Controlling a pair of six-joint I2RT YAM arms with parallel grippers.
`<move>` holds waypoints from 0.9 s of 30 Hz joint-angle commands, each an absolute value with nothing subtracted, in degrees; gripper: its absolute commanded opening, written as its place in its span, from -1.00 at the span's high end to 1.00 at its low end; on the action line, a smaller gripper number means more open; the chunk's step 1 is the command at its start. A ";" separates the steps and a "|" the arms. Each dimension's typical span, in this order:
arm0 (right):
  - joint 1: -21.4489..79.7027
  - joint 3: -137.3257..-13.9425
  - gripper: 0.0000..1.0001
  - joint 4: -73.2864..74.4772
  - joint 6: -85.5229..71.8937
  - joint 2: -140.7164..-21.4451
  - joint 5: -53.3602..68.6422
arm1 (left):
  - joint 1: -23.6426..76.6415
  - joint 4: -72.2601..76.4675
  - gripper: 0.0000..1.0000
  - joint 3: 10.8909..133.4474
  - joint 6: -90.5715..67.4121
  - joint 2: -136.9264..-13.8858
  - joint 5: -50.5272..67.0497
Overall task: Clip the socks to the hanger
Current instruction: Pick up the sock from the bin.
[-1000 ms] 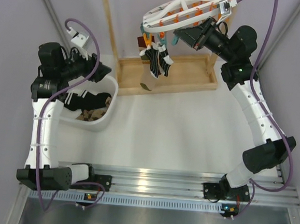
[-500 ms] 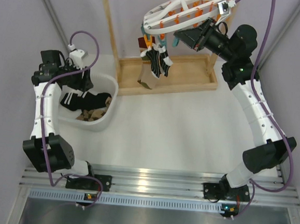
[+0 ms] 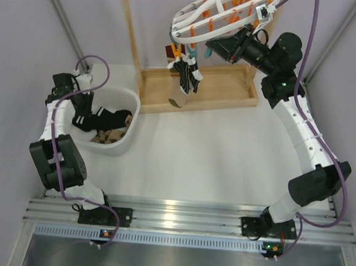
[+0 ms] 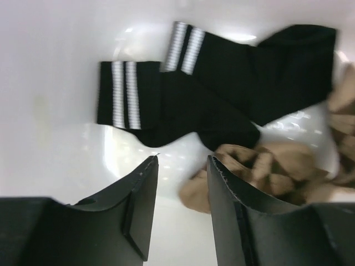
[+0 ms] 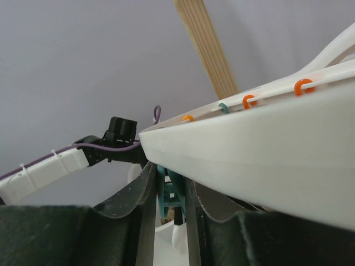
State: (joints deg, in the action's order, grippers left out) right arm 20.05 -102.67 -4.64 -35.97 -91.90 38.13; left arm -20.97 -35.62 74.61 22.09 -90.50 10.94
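The white hanger [image 3: 218, 16] hangs at the top of the wooden stand, with a patterned dark sock [image 3: 185, 77] clipped under its left end. My right gripper [image 3: 211, 46] is under the hanger's rim [image 5: 260, 160] and shut on a teal clip peg [image 5: 171, 194]. My left gripper [image 3: 84, 114] is open and empty, lowered into the white tub. Just beyond its tips [image 4: 183, 160] lie two black socks with white cuff bands [image 4: 138, 102], one across the other [image 4: 238, 66]. They also show in the top view [image 3: 105, 118].
The white tub [image 3: 131, 104] stands at the left with tan socks [image 4: 260, 172] beside the black ones. The wooden stand's base tray [image 3: 218, 93] is at the back centre, and its upright post [image 5: 208, 44] rises behind the hanger.
My left arm has folded back and lowered its gripper into the tub over the black socks. My right gripper has stayed at the hanger, which has tilted slightly.
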 commanded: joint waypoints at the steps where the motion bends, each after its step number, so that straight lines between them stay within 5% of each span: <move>1: 18.81 -100.46 1.00 -4.74 -35.16 -92.46 38.23 | -21.09 -28.31 0.10 74.97 25.48 -93.06 3.35; 27: 14.85 -101.42 1.00 -5.98 -37.53 -96.94 39.73 | -20.83 -24.70 0.09 81.29 29.97 -110.74 0.44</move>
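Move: The striped cuff of the nearer black sock lies in the bin about 6 cm ahead of the left hand, 6 cm to its left and 13 cm below. At that same depth, the far black sock's middle is some 9 cm ahead and 6 cm right of the hand, and the brown cloth is level with it and 6 cm right. From the right hand, the cuff is roughly 52 cm left, about level, and 48 cm down. The open left hand sinks about 9 cm into the bin, slanting some 5 cm left towards the near sock's cuff. ##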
